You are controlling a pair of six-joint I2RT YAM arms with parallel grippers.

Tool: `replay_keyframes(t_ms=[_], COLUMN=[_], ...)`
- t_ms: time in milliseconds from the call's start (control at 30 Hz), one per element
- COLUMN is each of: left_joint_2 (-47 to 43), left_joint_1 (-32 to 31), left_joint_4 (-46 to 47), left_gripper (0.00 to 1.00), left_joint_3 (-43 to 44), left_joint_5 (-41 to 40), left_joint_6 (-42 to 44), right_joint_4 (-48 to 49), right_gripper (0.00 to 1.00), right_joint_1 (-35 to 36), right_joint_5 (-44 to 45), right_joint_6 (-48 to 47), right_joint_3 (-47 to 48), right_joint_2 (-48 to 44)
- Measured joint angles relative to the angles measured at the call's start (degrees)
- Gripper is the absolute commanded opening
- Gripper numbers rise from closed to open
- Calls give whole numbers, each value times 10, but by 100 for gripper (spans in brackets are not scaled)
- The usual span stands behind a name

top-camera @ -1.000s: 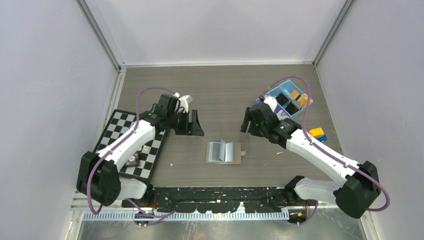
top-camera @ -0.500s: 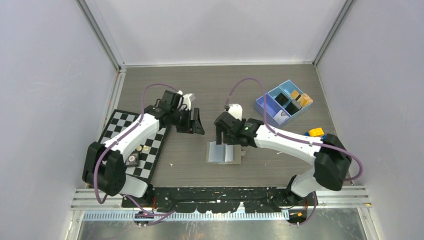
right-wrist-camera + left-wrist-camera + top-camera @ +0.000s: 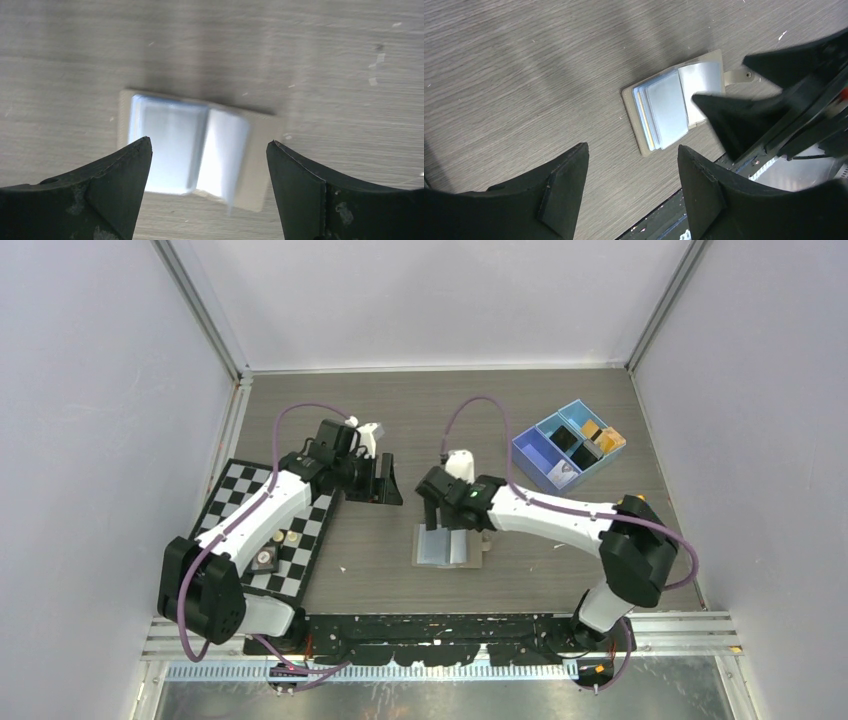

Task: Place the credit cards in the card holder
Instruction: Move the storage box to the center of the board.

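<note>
The card holder [image 3: 443, 544] lies open on the table, grey-taupe outside and pale blue inside, its snap tab [image 3: 737, 75] pointing right. In the left wrist view, thin credit card edges [image 3: 650, 125], one yellowish, show in the holder's [image 3: 664, 107] left pockets. My right gripper [image 3: 445, 520] hangs open just above the holder [image 3: 172, 145], its jaws spread about as wide as the open wallet and touching nothing. One inner flap [image 3: 227, 150] stands partly raised. My left gripper [image 3: 375, 488] is open and empty, to the holder's upper left and apart from it.
A checkered mat [image 3: 250, 515] with a few small pieces lies at the left under the left arm. A blue three-compartment tray [image 3: 570, 445] with dark and orange items stands at the back right. The table's black front rail [image 3: 440, 625] runs just below the holder.
My right arm has swung left from beside the blue tray to over the card holder, and its jaws have widened. The left gripper has shifted slightly back and left.
</note>
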Motion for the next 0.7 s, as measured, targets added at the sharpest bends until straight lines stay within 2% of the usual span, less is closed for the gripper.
replay_keyframes(t_ms=[200,367,533,700], left_joint_2=[0,0,-1,-1], left_joint_1=[0,0,0,0], left_joint_4=[-7,-13,-17,-18], left_gripper=[68,68,68,69], left_joint_3=[0,0,0,0], left_joint_5=[-2,-12,-16,-16], left_joint_6=[4,15,19,26], right_joint_4=[-20,-49,-72,-82], right_gripper=[85,89,93,95], right_joint_1=[-129,-273,-407,-505], right_joint_5=[-13,-16,-27,-43], right_joint_6=[-63,-143,-216,-277], right_joint_3=[-17,-11,32,116], right_joint_2=[-80,-128,-117,-52])
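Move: The storage box lies well off to the right hand's right and outward: its middle is some 25 cm ahead, about 28 cm to the right and 6 cm below the open fingertips. The open card holder lies almost beneath this hand, about 2 cm ahead and 8 cm down; the toy car is around 11 cm ahead and 44 cm to the right. From the left hand, the storage box is roughly 23 cm ahead and 42 cm to the right. Leaving the air over the card holder, the right hand sweeps quickly right, some 28 cm, and forward about 13 cm towards the storage box, climbing roughly 8 cm as it goes. The wrist swings about 25 degrees clockwise on the way, and the fingers stay wide open and empty, ending above and on the near side of the box. ##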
